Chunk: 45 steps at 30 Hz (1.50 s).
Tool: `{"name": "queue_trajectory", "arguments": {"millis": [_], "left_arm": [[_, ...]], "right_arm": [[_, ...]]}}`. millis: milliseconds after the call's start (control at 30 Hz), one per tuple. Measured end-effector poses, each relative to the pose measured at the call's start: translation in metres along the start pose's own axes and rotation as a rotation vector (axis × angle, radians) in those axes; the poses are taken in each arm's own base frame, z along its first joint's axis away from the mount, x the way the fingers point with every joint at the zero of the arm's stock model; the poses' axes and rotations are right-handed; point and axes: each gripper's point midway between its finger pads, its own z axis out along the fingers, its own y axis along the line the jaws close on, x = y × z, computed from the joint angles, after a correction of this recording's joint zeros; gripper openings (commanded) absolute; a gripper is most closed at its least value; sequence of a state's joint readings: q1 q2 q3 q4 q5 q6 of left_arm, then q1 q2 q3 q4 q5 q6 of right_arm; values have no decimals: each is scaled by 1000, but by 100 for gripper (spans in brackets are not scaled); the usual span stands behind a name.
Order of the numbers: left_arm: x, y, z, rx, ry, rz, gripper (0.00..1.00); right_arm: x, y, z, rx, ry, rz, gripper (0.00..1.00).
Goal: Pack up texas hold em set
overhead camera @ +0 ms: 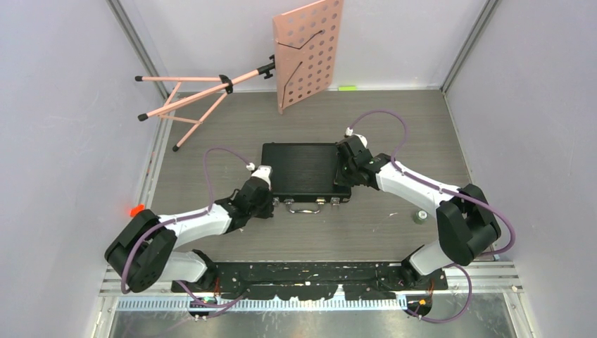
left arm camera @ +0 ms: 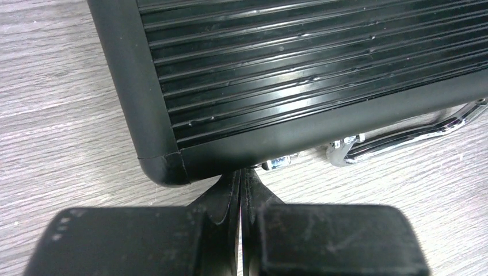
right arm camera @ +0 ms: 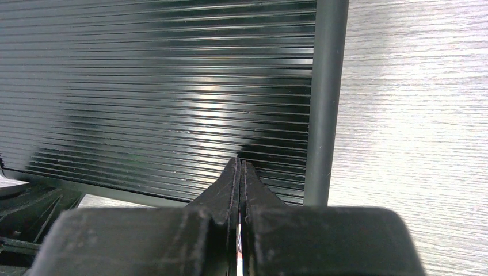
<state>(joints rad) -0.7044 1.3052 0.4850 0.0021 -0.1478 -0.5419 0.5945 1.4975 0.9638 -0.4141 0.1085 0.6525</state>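
Observation:
The black ribbed briefcase (overhead camera: 303,169) of the texas hold em set lies closed and flat on the table, its silver handle (overhead camera: 308,205) and latches facing the arms. My left gripper (overhead camera: 266,198) is shut and empty, its tips (left arm camera: 240,172) against the case's front left corner (left arm camera: 167,167), beside a silver latch (left arm camera: 279,163). My right gripper (overhead camera: 343,169) is also shut with nothing in it, its tips (right arm camera: 240,167) resting over the ribbed lid (right arm camera: 161,98) near the case's right rim (right arm camera: 325,98). No chips, cards or dice show.
A pink music stand (overhead camera: 306,49) lies tipped over at the back, its tripod legs (overhead camera: 186,98) reaching left. A small green and white object (overhead camera: 420,217) sits on the table right of the case. Grey walls enclose the wood-grain table (overhead camera: 394,134).

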Motion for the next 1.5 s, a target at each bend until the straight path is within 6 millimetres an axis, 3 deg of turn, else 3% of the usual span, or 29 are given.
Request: {"name": "queue_trajectory", "arguments": {"millis": [567,800,967,1133,1300,1500], "left_arm": [[-13,-4,11,69,-179,-122,0],[-8,-21,-11,133,-150,-84,0],[-34,-56,-41,264,-205,-54,0],[-63,-81,-57,341,-252,-24,0],[-78,-88,-57,338,-262,9,0],[-80,-75,-48,283,-230,5,0]], "right_arm": [[6,-9,-8,19,4,-2,1],[24,-17,-25,75,36,-53,1],[47,-23,-39,94,91,-94,1],[61,-31,-41,102,121,-99,1],[73,-36,-37,118,156,-106,1],[72,-33,-40,115,157,-111,1]]}}
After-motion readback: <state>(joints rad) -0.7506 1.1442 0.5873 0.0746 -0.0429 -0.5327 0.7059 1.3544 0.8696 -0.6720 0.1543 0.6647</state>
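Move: The left hand's shut tips are low at the case's front face, with the left latch barely 2 cm ahead, 2 cm to the right and 1 cm higher. The case handle's middle lies about 12 cm to their right, 1 cm ahead. The right hand's shut tips rest on the lid near its front right corner. From them the right latch is about 6 cm back, not noticeably to either side and 4 cm lower, the handle 12 cm left and 9 cm back. Forward first, by a small push of about 1.5 cm against the case front at the left latch, the left hand's closed fingers tip up slightly. It then backs off, lifts some 11 cm and swings right over the front of the case. The right hand slides back slowly on the lid, then faster past its front edge, about 8 cm in all and a little right, sinking slightly in front of the open right latch, fingers shut. ##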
